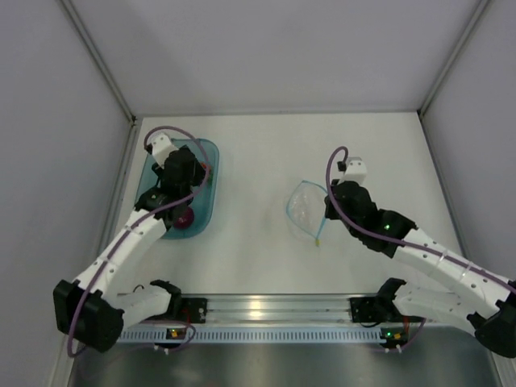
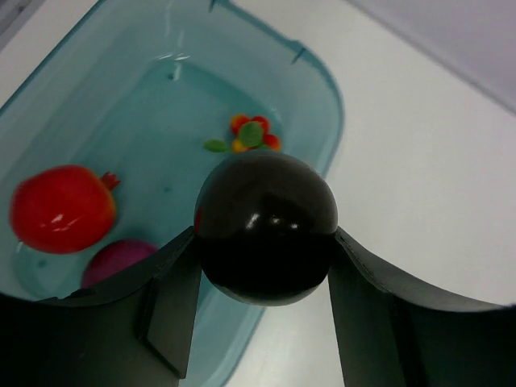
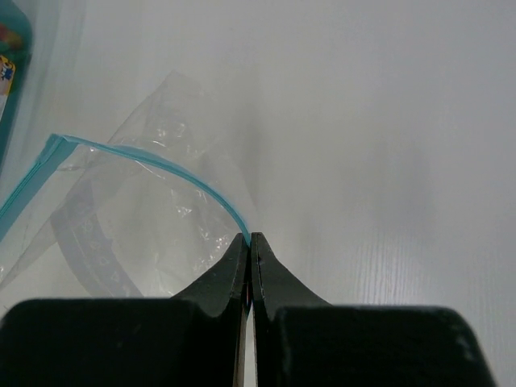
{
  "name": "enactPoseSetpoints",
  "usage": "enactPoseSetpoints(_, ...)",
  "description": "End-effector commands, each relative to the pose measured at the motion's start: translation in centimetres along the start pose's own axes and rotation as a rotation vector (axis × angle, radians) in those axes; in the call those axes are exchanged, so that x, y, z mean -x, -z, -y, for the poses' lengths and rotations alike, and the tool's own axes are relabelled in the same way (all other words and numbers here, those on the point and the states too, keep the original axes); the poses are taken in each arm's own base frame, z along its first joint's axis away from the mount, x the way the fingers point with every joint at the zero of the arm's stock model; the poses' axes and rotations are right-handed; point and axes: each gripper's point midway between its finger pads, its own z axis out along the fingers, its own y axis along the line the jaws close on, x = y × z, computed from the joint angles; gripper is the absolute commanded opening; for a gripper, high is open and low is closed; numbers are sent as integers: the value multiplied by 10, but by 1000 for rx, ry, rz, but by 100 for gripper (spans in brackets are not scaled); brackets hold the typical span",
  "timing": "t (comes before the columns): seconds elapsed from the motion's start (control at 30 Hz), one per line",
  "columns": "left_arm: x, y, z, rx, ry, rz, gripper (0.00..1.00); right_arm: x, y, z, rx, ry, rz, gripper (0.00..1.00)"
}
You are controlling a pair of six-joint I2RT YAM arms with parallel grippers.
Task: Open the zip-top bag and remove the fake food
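A dark purple-black piece of fake food (image 2: pixel 266 226) is clamped between the fingers of my left gripper (image 2: pixel 264 242), which hangs above the teal tub (image 2: pixel 322 89). Inside the tub lie a red ball-like piece (image 2: pixel 60 208), a pink-magenta piece (image 2: pixel 117 258) and a small green-orange-red bit (image 2: pixel 248 135). The clear zip-top bag (image 3: pixel 145 218) hangs from my right gripper with its mouth gaping. My right gripper (image 3: pixel 251 239) is shut on the middle of one side of its light blue zip strip (image 3: pixel 161 165). From above, the bag (image 1: pixel 305 208) sits just left of the right gripper (image 1: pixel 329 211).
The teal tub (image 1: pixel 205 153) stands at the table's left side beside the left wall. White walls close in the table at the back and on both sides. A metal rail (image 1: pixel 266 306) with the arm bases runs along the near edge.
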Motion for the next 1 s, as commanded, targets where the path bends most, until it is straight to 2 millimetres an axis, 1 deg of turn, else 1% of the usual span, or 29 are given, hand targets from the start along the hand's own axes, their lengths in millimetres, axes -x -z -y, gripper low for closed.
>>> enactPoseSetpoints(0.0,-15,-32,-27,106,-66,-100,0,29,15,8,1,1,68,0)
enactPoseSetpoints(0.07,-20,-53,-41,132,-46,-152,0,31,18,8,19,2,75,0)
enactPoseSetpoints(0.1,-31,-69,-47,152,-48,-186,0,31,19,9,20,10,76,0)
enactPoseSetpoints(0.13,-33,-77,-54,165,-43,-198,0,31,19,10,20,17,72,0)
enactPoseSetpoints(0.17,-31,-86,-63,184,-31,-202,0,31,19,10,22,18,69,0)
enactPoseSetpoints(0.2,-45,-98,-66,189,-38,-249,5,32,19,12,17,28,68,0)
enactPoseSetpoints(0.23,-47,-104,-68,189,-34,-264,12,32,18,13,12,30,64,0)
enactPoseSetpoints(0.27,-46,-111,-72,200,-20,-270,25,29,17,16,-3,40,48,0)
enactPoseSetpoints(0.3,-56,-118,-76,205,-19,-308,40,31,17,19,-21,22,47,0)
enactPoseSetpoints(0.37,-60,-125,-83,216,-11,-328,54,27,13,26,-50,16,16,0)
enactPoseSetpoints(0.4,-64,-127,-86,225,-15,-342,60,30,10,33,-68,1,15,0)
enactPoseSetpoints(0.43,-65,-128,-88,230,-13,-343,71,31,8,35,-68,-8,7,0)
enactPoseSetpoints(0.47,-64,-128,-90,232,-14,-345,75,29,3,33,-58,-6,-14,0)
enactPoseSetpoints(0.5,-63,-128,-90,232,-14,-343,83,38,2,38,-73,-6,-5,0)
enactPoseSetpoints(0.53,-63,-128,-89,224,-13,-350,98,41,0,40,-85,-4,-6,0)
enactPoseSetpoints(0.57,-61,-127,-90,220,-13,-347,98,42,-5,42,-105,10,-22,0)
enactPoseSetpoints(0.6,-57,-124,-89,213,-6,-339,98,56,-4,44,-116,8,-6,0)
enactPoseSetpoints(0.63,-52,-122,-87,207,-4,-330,98,60,-10,47,-137,15,-15,0)
enactPoseSetpoints(0.67,-51,-118,-87,204,1,-337,98,67,-12,49,-153,21,-8,0)
enactPoseSetpoints(0.7,-41,-111,-82,182,10,-322,98,87,-11,53,-179,27,26,0)
enactPoseSetpoints(0.73,-38,-106,-78,161,10,-323,98,93,-17,62,-237,46,25,0)
enactPoseSetpoints(0.77,-37,-98,-70,115,16,-336,98,101,-19,65,-263,59,35,0)
enactPoseSetpoints(0.8,-27,-85,-63,77,25,-319,98,123,-17,70,-290,69,70,0)
enactPoseSetpoints(0.83,-23,-76,-58,44,24,-316,98,132,-20,73,-315,84,75,0)
enactPoseSetpoints(0.87,-27,-68,-58,21,20,-327,98,136,-29,80,-365,107,67,0)
enactPoseSetpoints(0.9,-19,-49,-50,-34,23,-317,98,154,-29,83,-389,135,93,0)
enactPoseSetpoints(0.93,-21,-40,-48,-62,12,-324,98,158,-37,90,-448,161,92,0)
enactPoseSetpoints(0.97,-18,-24,-50,-79,9,-309,98,172,-37,94,-475,195,106,0)
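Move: From the left hand, which already grips the dark fake food, the teal bin's middle lies about 6 cm ahead, 9 cm left and 18 cm below. In the bin, at about that depth, the berry sprig is 11 cm ahead and 2 cm left, the purple onion 4 cm back and 8 cm left, and the red tomato 1 cm back and 15 cm left. The right fingers already pinch the emptied bag's zip edge; its middle is 6 cm left, 1 cm ahead, some 4 cm lower. Lower the left gripper about 16 cm into the bin, easing left and forward and tipping the fingers down nearly 30 degrees; open wide to let go of the dark food between sprig and onion, then rise some 9 cm. Keep the bag pinched in the right fingers: ease it right, then swing forward, up and right, away from the bin, turning slightly clockwise. ##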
